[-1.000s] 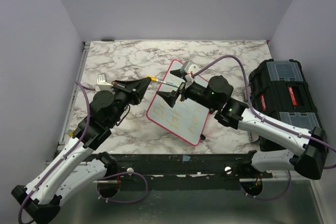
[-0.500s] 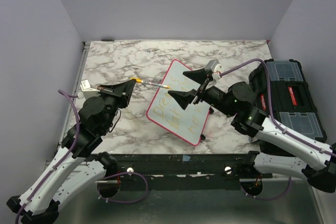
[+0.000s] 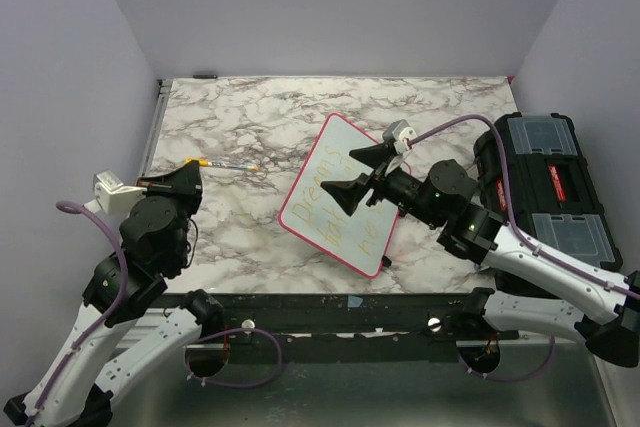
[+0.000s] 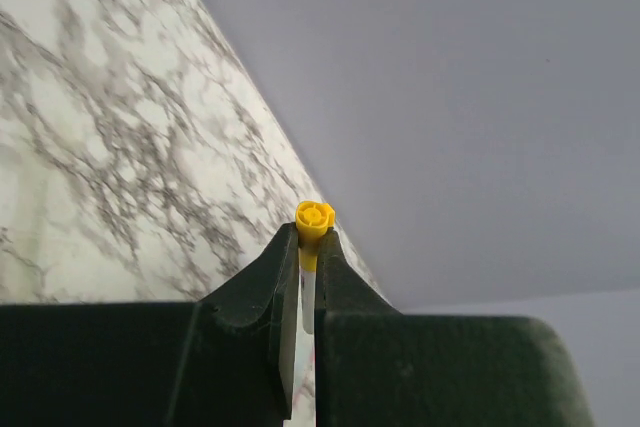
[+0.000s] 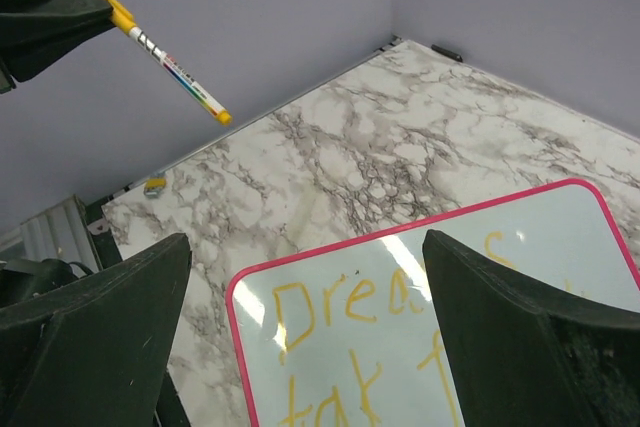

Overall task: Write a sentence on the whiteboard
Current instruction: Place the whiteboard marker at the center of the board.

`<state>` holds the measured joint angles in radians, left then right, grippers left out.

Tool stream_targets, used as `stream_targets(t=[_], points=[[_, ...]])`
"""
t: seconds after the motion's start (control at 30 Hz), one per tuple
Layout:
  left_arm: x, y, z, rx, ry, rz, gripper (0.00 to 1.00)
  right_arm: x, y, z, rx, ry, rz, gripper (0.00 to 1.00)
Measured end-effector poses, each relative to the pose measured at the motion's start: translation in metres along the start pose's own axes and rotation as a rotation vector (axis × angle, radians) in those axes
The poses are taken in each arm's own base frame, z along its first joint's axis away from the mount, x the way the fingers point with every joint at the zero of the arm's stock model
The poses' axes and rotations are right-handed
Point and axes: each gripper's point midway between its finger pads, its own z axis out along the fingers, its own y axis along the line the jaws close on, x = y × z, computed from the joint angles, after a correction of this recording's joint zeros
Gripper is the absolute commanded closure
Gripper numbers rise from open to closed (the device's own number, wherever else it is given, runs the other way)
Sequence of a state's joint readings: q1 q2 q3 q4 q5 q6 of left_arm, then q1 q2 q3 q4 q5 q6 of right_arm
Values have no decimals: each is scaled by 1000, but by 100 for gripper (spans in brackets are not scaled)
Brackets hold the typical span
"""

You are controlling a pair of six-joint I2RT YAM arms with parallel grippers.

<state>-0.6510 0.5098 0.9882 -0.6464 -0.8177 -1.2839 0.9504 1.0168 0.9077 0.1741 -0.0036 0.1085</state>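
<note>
The whiteboard (image 3: 322, 165) lies tilted on the marble table, white with a pink rim. The sentence (image 3: 322, 215) runs across it in yellow lines; in the right wrist view the whiteboard (image 5: 520, 277) shows the sentence (image 5: 370, 307) starting "Drea". My right gripper (image 3: 356, 174) hovers open over the board's upper half, with nothing between its fingers (image 5: 110, 317). My left gripper (image 3: 188, 171) is off to the board's left, shut on the end of a white marker (image 3: 225, 164) with yellow ends. The marker's yellow end (image 4: 315, 215) pokes out between the shut jaws. From the right wrist the marker (image 5: 175, 72) hangs in the air.
A black toolbox (image 3: 545, 182) with clear lid compartments stands at the table's right edge. A small yellow piece (image 5: 155, 185) lies near the table's left edge. Grey walls close in the left, back and right sides.
My left arm has swung left and back, carrying the marker away from the board. My right gripper, which was at the marker's other end, has drawn back slightly and stays open above the board.
</note>
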Motion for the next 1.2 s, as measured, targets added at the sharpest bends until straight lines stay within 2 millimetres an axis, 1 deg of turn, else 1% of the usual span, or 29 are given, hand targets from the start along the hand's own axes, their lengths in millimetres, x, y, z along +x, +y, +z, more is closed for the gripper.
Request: stream_targets(t=[0.1,0.17,0.27,0.4,0.47,0.53,0.63,0.67,0.7,0.73,0.8,0.87,1.03,1.2], points=[[-11,15,3,-46,-72,78,100,6,-1,2,7,16,13,0],[-13,28,7,-85,-105,147,100,11,-1,4,10,30,22,0],[-15,43,13,-138,-134,225,100,19,-2,4,13,54,32,0],[-25,67,25,-240,-192,289,100,28,-2,3,18,83,48,0],[-26,88,35,-301,-195,317,100,32,-3,1,21,95,53,0],[-20,104,44,-336,-164,337,100,36,-3,0,24,104,58,0],[0,132,61,-397,-54,369,100,38,-4,-1,30,113,61,0],[6,138,65,-406,-22,375,100,38,-4,-2,32,114,64,0],[18,147,71,-409,37,386,100,39,-4,-2,34,116,66,0],[25,153,75,-412,72,392,100,39,-4,-3,36,116,67,0],[51,167,82,-393,200,425,100,40,-5,-4,41,119,71,0],[75,179,85,-367,310,452,100,42,-6,-5,49,124,74,0],[124,202,89,-296,530,491,100,50,-8,-8,62,149,76,0],[161,215,95,-249,717,511,100,53,-9,-9,66,160,80,0]])
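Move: The left hand, already holding the marker by its yellow cap end, has the board's centre about 33 cm to its right, 13 cm ahead and some 35 cm below. A black clip on the board's near right edge is roughly 46 cm to its right and 8 cm back; a small yellow piece lies about 32 cm to its left, 5 cm back. From the right hand, the board's centre is some 13 cm ahead, 4 cm right and 33 cm below. Still pinching the marker, the left hand sinks about 27 cm towards the tabletop, first swinging some 7 cm left, then sweeping back right past its start and easing forward towards the board. The wrist tips the fingers down and finally turns clockwise, some 35 degrees each. The right hand, wide open and empty, sinks about 5 cm over the board. ##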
